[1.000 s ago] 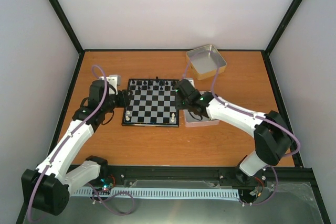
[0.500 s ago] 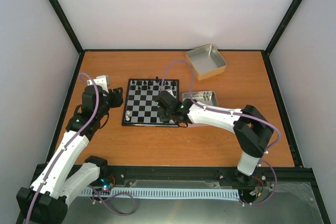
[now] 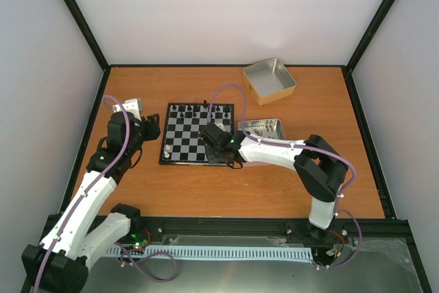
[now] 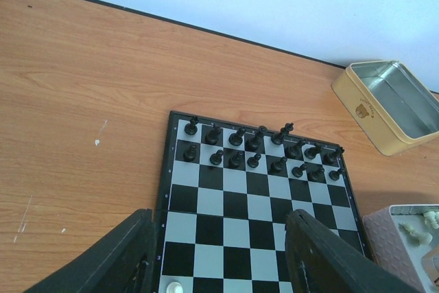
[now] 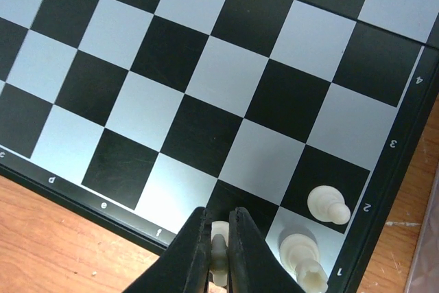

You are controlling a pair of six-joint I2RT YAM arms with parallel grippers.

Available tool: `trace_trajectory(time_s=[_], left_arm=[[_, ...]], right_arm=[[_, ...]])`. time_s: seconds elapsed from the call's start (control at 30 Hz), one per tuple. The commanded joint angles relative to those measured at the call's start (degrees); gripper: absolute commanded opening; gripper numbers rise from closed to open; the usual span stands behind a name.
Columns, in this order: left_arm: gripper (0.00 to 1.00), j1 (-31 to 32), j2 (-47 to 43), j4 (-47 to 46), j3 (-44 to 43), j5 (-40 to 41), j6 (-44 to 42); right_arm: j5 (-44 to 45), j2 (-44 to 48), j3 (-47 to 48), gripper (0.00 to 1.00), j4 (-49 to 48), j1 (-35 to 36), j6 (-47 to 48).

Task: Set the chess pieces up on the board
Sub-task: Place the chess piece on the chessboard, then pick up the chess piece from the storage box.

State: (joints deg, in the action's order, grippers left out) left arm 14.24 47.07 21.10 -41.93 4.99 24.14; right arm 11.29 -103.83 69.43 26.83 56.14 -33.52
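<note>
The board (image 3: 196,143) of black and silvery checks lies mid-table, with black pieces (image 4: 257,145) filling its two far rows. My right gripper (image 5: 219,252) is shut on a cream-white chess piece (image 5: 220,237), held just over the board's near edge row (image 3: 223,154). Two more white pieces, a pawn (image 5: 328,204) and a rook (image 5: 302,254), stand in the near right corner. Another two white pieces stand at the near left corner. My left gripper (image 4: 219,265) is open and empty, off the board's left edge (image 3: 147,128).
A grey tin (image 3: 261,127) holding loose white pieces (image 4: 420,223) sits right of the board. A tan metal tin (image 3: 269,80) stands at the back right. A small white block (image 3: 132,106) is fixed to the left arm's wrist.
My right gripper has moved from the grey tin leftward to the board's near edge, carrying a white piece. My left gripper has drawn back from the board's left side.
</note>
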Motion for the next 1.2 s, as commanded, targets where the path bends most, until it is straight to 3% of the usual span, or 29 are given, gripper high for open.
trace_trajectory(time_s=[0.0, 0.17, 0.37, 0.67, 0.97, 1.17], left_arm=[[0.53, -0.35, 0.08, -1.25, -0.40, 0.72, 0.67], [0.53, -0.35, 0.19, -1.22, -0.35, 0.71, 0.56], [0.55, -0.35, 0.35, -1.19, -0.29, 0.54, 0.60], [0.55, -0.35, -0.21, -1.21, -0.20, 0.89, 0.73], [0.56, -0.35, -0.35, -1.37, -0.14, 0.03, 0.79], [0.57, -0.35, -0.26, -1.41, -0.15, -0.37, 0.67]], right_arm=[[1.63, -1.87, 1.58, 0.08, 0.88, 0.46, 0.27], [1.62, -2.58, 1.99, 0.11, 0.54, 0.46, 0.62], [3.11, -0.56, 3.10, 0.30, 0.97, 0.46, 0.91], [6.68, 7.30, 2.24, 0.35, 1.17, -0.44, -0.49], [11.75, 18.72, -7.86, 0.42, 4.66, -10.08, -4.79], [5.72, 18.37, -13.96, 0.43, 2.88, -20.37, -2.71]])
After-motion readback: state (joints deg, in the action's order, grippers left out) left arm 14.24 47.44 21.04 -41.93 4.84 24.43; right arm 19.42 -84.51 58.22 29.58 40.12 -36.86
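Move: The right hand holds a white chess piece just over its dark square, second from the board's right edge in the near row. That square is straight below the hand point, some 4 cm down. The corner piece stands about 3 cm to the right, level with it, and the white pawn 3 cm right and 3 cm farther out. The tray's middle is roughly 16 cm right and 5 cm ahead. From the left hand the square lies about 23 cm right, 4 cm back and 21 cm below. Down by about 1 cm, the right hand sets the held white piece on the dark square beside the corner piece, and its fingers open to nearly half, letting go. It then climbs some 10 cm clear and swings right about 15 cm and forward 5 cm to over the tray, turning clockwise roughly 25 degrees and starting to sink again, fingers open. ##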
